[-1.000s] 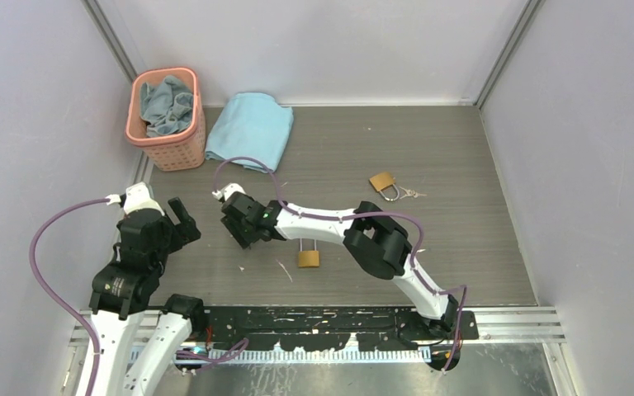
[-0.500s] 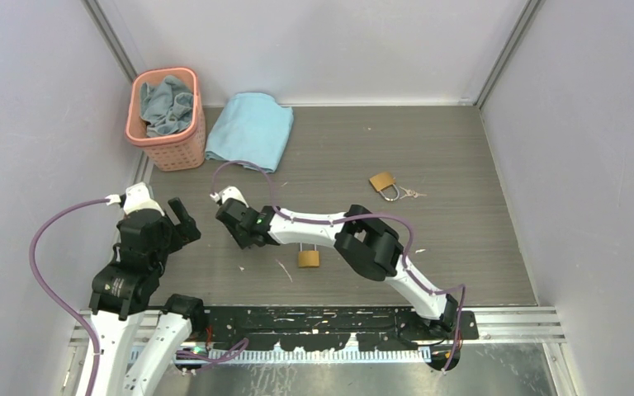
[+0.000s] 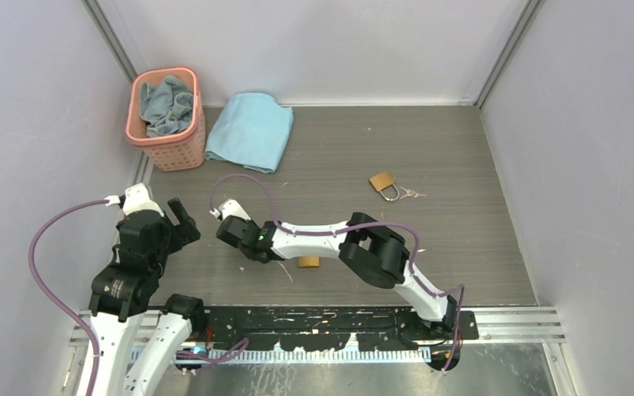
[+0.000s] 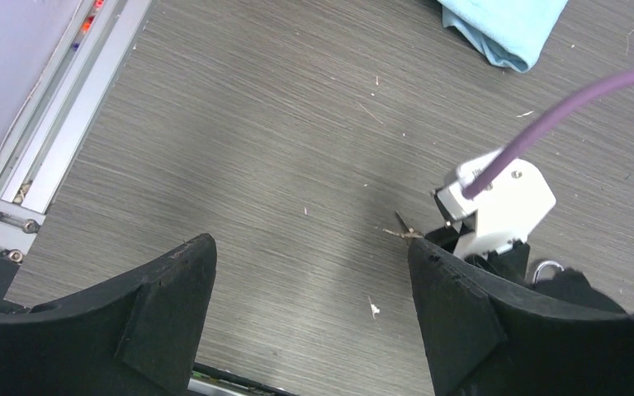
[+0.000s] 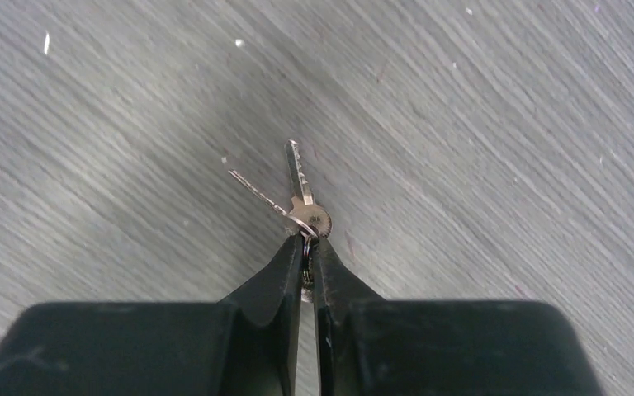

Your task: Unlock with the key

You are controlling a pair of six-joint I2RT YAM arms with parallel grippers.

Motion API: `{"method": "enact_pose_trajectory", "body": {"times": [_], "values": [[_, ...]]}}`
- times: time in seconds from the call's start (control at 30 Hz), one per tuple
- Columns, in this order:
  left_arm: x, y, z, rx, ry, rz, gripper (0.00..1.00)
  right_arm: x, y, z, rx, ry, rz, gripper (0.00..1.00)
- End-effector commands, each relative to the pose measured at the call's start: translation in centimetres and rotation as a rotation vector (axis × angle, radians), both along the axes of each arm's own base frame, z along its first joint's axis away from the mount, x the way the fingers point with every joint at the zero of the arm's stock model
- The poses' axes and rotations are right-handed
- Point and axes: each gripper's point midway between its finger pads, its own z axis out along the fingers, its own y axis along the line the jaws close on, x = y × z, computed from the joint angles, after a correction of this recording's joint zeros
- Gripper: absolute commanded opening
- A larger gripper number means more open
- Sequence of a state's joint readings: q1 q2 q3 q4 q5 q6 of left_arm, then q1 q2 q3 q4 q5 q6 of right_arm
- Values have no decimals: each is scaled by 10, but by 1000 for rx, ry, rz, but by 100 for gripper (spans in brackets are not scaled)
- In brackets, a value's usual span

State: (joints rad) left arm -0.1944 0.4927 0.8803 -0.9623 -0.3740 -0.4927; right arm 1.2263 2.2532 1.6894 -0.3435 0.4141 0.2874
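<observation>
In the right wrist view my right gripper (image 5: 307, 244) is shut on a metal ring carrying two small silver keys (image 5: 299, 188), which fan out over the table just past the fingertips. From above, the right gripper (image 3: 233, 242) hangs low over the table left of centre. A brass padlock (image 3: 308, 262) lies under the right forearm, mostly hidden. My left gripper (image 4: 309, 276) stands open and empty at the left (image 3: 183, 221), apart from the keys. A key tip (image 4: 403, 229) shows beside the right wrist in the left wrist view.
A second brass padlock (image 3: 383, 182) with its own keys (image 3: 411, 194) lies at the right middle. At the back left are a pink basket (image 3: 167, 142) holding cloth and a folded blue towel (image 3: 252, 128). Walls enclose three sides.
My right gripper has dropped toward the table and shut on the key ring. Its forearm now covers more of the near padlock. The left arm has not moved.
</observation>
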Motion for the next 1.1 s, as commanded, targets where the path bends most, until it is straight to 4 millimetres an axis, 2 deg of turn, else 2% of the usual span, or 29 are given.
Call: {"method": "enact_pose_trajectory", "body": {"times": [0.0,0.27,0.53,0.7,0.9,1.07], "values": [[3,-2,5,-4,-23,-6,86,-16,-38,-6,-86,21,-15,13],[6,-4,3,-4,-9,-20,86,-42,-84,-8,-112,50,-24,11],[7,-6,1,-3,2,-30,85,-72,-114,-3,-115,61,-22,11],[9,-7,0,-6,7,-38,85,-76,-117,3,-98,58,-31,14],[9,-9,-1,-7,12,-46,85,-73,-109,12,-73,42,-28,29],[9,-9,-1,-9,8,-51,85,-71,-103,22,-48,33,-24,37]]}}
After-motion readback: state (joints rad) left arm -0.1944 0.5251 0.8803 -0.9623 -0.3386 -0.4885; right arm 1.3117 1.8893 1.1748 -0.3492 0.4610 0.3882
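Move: The right hand already pinches the keys just above the table. From it the near padlock lies about 16 cm to the right and 3 cm back, at nearly the same height. A long white scratch lies short of that padlock, some 10 cm right and 7 cm back. From the idle left hand the near padlock is roughly 31 cm right, 3 cm ahead and 20 cm below. Right hand draws the keys some 11 cm right and 7 back towards the near padlock, then opens. ##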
